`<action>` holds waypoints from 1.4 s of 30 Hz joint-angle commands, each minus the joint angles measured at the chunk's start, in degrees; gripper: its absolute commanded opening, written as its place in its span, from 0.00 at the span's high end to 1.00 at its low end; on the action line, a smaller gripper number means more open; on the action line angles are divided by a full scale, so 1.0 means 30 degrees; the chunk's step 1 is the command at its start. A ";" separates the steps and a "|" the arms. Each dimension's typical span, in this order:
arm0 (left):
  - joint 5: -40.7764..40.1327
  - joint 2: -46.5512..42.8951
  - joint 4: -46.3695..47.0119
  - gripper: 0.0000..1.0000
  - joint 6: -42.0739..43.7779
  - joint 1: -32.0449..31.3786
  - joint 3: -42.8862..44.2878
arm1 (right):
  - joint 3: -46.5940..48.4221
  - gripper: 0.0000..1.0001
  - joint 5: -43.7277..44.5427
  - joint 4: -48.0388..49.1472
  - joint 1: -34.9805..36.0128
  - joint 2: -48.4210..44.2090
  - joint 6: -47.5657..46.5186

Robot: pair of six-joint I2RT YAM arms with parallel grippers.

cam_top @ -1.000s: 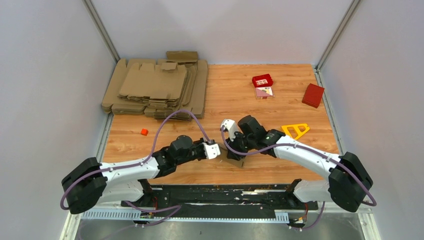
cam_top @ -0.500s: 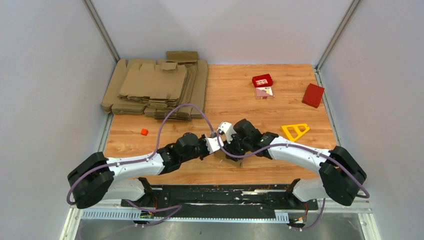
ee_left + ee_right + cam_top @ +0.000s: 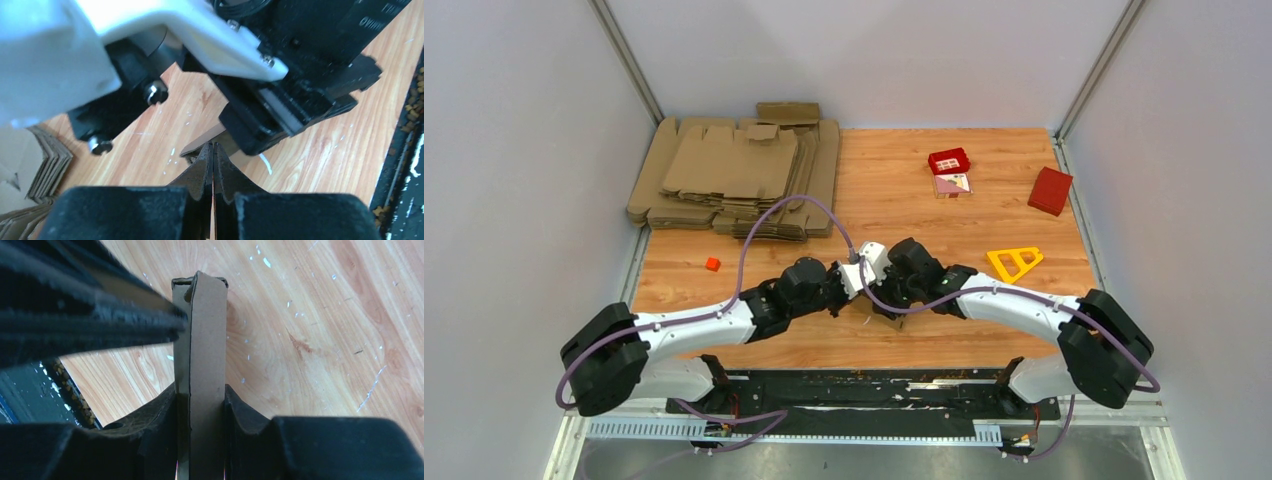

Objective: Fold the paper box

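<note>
The paper box [image 3: 206,350] is a narrow brown cardboard piece held upright over the wooden table. My right gripper [image 3: 201,388] is shut on its two sides. From above, the box [image 3: 890,320] peeks out under the right gripper [image 3: 886,306] near the table's front middle. My left gripper [image 3: 860,290] reaches in from the left, shut, with nothing seen between its jaws. Its fingers [image 3: 100,320] lie across the box's left edge, tips touching it near the top. In the left wrist view the shut left gripper [image 3: 213,146] points at a corner of the box [image 3: 200,143] beneath the right gripper's black body.
A big pile of flat cardboard blanks [image 3: 734,175] fills the back left. A red box [image 3: 1050,190], a small red tray with a card [image 3: 949,162] and a yellow triangle [image 3: 1016,260] lie at the right. A tiny orange cube [image 3: 712,264] sits left. The black front rail [image 3: 854,385] runs in front of the grippers.
My left arm has swung right and forward until its shut tips meet the box. The right gripper has shifted slightly left with the box still in it.
</note>
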 commanded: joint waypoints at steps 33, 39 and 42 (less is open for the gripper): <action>-0.0660 -0.1684 -0.0535 0.79 -0.1497 0.1442 -0.0038 | 0.0173 0.79 -0.0265 0.0578 0.0229 0.0567 -0.0316; -0.1683 -0.2237 0.0240 0.58 -0.1660 0.1442 -0.0743 | 0.0233 0.79 -0.0393 0.0542 0.0229 0.0695 -0.0302; -0.1279 -0.1960 0.0661 0.57 -0.1816 0.1471 -0.0727 | 0.0239 0.79 -0.0465 0.0579 0.0225 0.0748 -0.0302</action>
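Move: Just off the left hand's closed fingertips lies the paper box: its middle is about 3 cm back, 4 cm to the right and 5 cm below. From that hand the cardboard stack is some 20 cm ahead and 22 cm left, and the red cube about 3 cm ahead and 27 cm left, both roughly 10 cm lower. The box, gripped by the right hand, has its middle about 1 cm back of that hand point, neither left nor right, and 1 cm below. Backing away from the near end of the paper box, the left hand first eases about 1 cm right, then reverses and draws some 4 cm left with a little forward, staying level and turning slightly counter-clockwise. Its shut fingers open to nearly half late in the retreat. The right hand keeps its grip on the box and stays almost in place. ##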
